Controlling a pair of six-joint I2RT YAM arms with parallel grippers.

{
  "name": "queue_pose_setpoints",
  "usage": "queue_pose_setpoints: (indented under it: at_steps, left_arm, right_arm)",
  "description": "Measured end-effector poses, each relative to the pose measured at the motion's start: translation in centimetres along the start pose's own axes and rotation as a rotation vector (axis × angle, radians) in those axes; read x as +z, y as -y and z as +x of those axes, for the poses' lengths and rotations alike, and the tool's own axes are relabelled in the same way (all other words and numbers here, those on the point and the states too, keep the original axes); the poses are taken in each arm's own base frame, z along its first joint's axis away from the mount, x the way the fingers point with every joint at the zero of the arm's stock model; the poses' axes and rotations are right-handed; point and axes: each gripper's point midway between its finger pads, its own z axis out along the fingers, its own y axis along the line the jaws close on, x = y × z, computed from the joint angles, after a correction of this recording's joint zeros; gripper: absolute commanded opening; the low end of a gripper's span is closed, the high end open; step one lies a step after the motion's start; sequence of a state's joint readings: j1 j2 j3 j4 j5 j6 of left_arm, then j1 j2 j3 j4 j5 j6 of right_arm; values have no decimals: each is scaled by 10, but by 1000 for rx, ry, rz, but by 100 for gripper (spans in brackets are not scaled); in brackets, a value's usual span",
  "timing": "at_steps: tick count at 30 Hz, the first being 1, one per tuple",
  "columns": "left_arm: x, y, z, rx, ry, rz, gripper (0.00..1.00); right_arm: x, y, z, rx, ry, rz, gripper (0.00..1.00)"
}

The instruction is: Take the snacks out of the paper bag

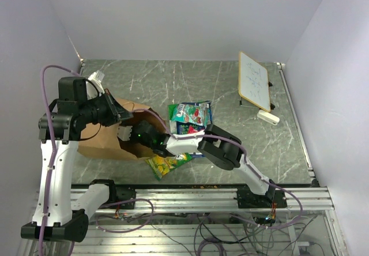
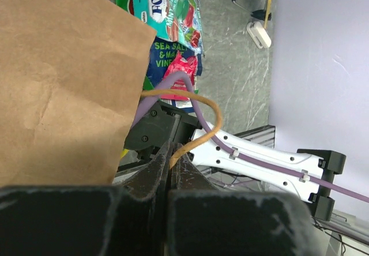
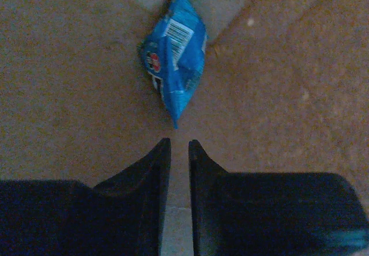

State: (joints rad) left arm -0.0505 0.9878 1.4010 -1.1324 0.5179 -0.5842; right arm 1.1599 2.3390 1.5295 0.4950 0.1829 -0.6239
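Note:
The brown paper bag [image 1: 99,143] lies on its side at the left, mouth toward the middle. My left gripper [image 1: 123,115] is shut on the bag's thin looped handle [image 2: 205,123], its tip [image 2: 171,160] pinching the loop beside the bag wall [image 2: 63,77]. My right gripper [image 1: 134,136] reaches into the bag's mouth. In the right wrist view it [image 3: 179,143] is narrowly open and empty, just short of a blue snack packet [image 3: 176,54] lying inside the bag [image 3: 69,66]. Outside lie a teal packet [image 1: 193,112], a blue one [image 1: 192,128], a red one [image 2: 181,74] and a yellow-green one [image 1: 164,165].
A white framed board [image 1: 254,80] stands at the back right with a small white object [image 1: 268,117] beside it. The right arm [image 2: 259,158] reaches into the bag from the right. Grey walls close the table on three sides.

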Motion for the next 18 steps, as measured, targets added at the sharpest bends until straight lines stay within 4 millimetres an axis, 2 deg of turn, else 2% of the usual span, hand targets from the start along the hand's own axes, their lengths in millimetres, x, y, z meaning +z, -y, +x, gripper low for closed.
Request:
queue_pose_setpoints:
  at_steps: [4,7,12,18]
  left_arm:
    - [-2,1,2,-16,16,9,7]
    - [-3,1,1,-30,25,5,7]
    - [-3,0,-5,-55,59,-13,7]
    - [-4,-2,-9,-86,103,-18,7]
  right_arm:
    - [-2,-4,2,5,4,-30,0]
    - [-11,-10,3,9,3,-69,0]
    - [-40,-10,-4,15,20,-122,0]
    - [-75,8,-32,44,90,-133,0]
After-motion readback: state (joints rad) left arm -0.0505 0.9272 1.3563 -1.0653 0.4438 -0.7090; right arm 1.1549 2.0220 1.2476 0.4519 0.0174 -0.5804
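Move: The blue packet lies deep in the paper bag, off the right fingertips, about 5 cm ahead of the right hand, 8 cm to its left and a couple of centimetres lower. Out on the table, the yellow packet is some 18 cm to that hand's right and 16 cm back, while the Fox's packet on the pile is about 27 cm right and 2 cm ahead. From the left hand, the blue packet is roughly 14 cm ahead, 12 cm left and 28 cm below. The blue packet is left beyond the fingertips as the right gripper, already partly closed, shuts fully with nothing between its fingers. The right hand then withdraws from the packet, back about 5 cm and right some 4 cm towards the bag's mouth, soon rising about 5 cm as well, with only a slight wrist turn. The left fingers keep their pinch on the bag's handle. ##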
